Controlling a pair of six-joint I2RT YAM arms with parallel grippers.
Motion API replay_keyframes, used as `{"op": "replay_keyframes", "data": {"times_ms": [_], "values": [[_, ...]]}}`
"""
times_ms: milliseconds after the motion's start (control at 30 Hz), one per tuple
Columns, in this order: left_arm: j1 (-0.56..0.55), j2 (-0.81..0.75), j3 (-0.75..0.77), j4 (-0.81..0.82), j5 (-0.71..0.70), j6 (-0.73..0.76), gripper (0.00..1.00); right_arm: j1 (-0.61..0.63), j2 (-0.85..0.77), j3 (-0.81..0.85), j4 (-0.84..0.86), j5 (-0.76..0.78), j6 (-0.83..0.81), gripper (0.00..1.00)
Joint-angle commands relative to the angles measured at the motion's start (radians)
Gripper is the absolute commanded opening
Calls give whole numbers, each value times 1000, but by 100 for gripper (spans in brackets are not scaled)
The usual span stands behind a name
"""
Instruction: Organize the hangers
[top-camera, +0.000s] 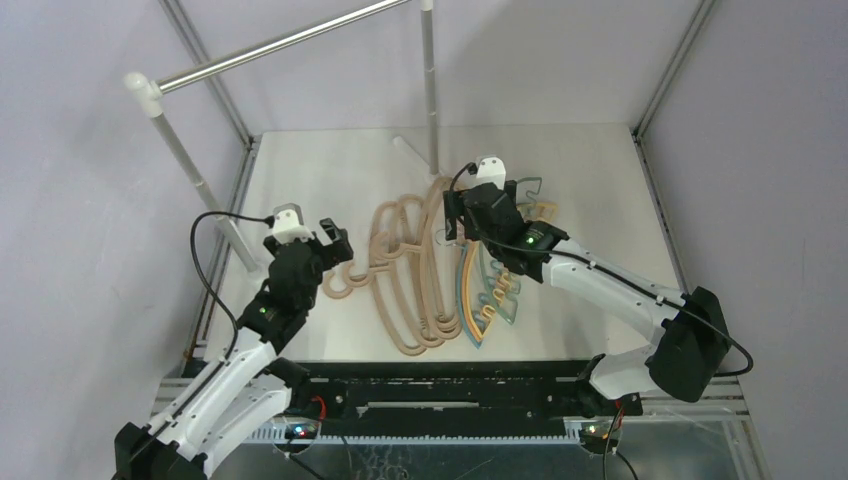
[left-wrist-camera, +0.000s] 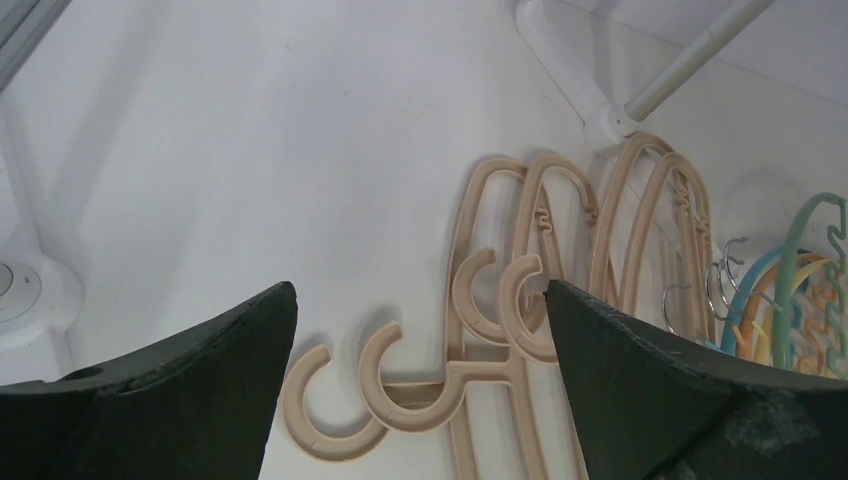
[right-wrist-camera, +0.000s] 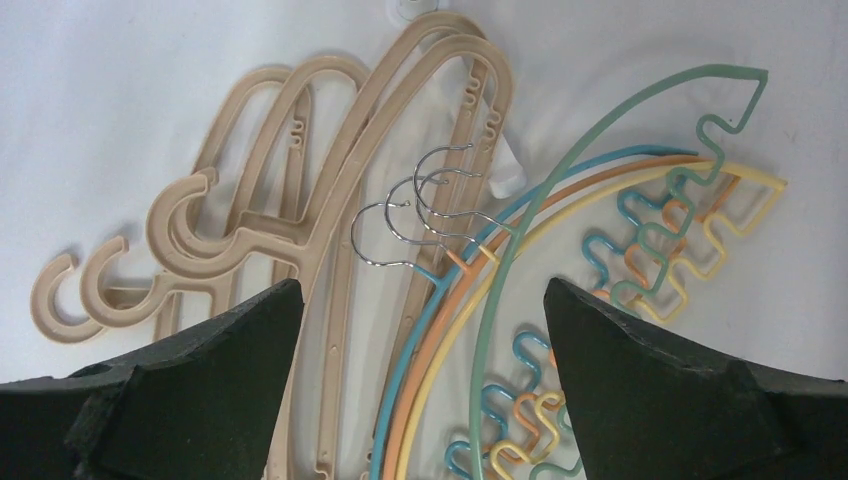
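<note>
Several thick beige hangers (top-camera: 410, 270) lie overlapped on the white table, their rounded hooks (top-camera: 345, 285) pointing left. Thin blue, orange, yellow and green hangers (top-camera: 490, 300) lie just right of them, partly under the right arm. My left gripper (top-camera: 335, 238) is open and empty above the beige hooks (left-wrist-camera: 470, 370), which show between its fingers (left-wrist-camera: 417, 288). My right gripper (top-camera: 452, 220) is open and empty over the seam between both piles. In the right wrist view (right-wrist-camera: 422, 283) the thin hangers (right-wrist-camera: 560, 200) with metal hooks (right-wrist-camera: 440, 190) lie beside the beige ones (right-wrist-camera: 330, 190).
A silver rail (top-camera: 280, 45) on white poles (top-camera: 430, 80) stands at the back left, with a second pole (top-camera: 185, 160) near the left arm. The back pole's foot rests on the table by the hanger tops, the other's at the table's left edge. Metal frame posts (top-camera: 665, 75) edge the table.
</note>
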Motion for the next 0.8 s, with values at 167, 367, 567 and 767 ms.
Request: {"op": "replay_keyframes", "data": {"times_ms": [167, 367, 567, 767], "values": [[-6, -10, 5, -13, -19, 21, 100, -21, -64, -49, 56, -3, -12, 100], [-6, 6, 35, -58, -41, 20, 99, -62, -114, -109, 97, -102, -21, 99], [-5, 46, 70, -112, -62, 16, 100, -71, -130, -148, 113, -115, -15, 92], [-6, 45, 51, -99, -41, -6, 99, -61, -159, -310, 187, -225, 75, 70]]}}
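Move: The green hanger lies about 16 cm below the right hand, its middle some 6 cm to the right and level fore and aft, its long bar running nearly under the fingers. The blue, orange and yellow hangers are at the same depth, 5 cm farther back and about 5 cm to the hand's right; the tan hangers lie 12 cm left and 5 cm back. From the left hand, the green hanger is about 36 cm right, 4 cm ahead and 16 cm below. Heading down towards the green hanger's long bar, the right hand first eases about 2 cm to its right while sinking slightly, then drops more quickly, some 3.5 cm lower in all and nearly 2 cm back. Its wide-open fingers begin to close, by about a quarter, on either side of the line of the bar, with no contact visible. The empty left hand, still wide open, sinks about 3.5 cm and tips down a little. ##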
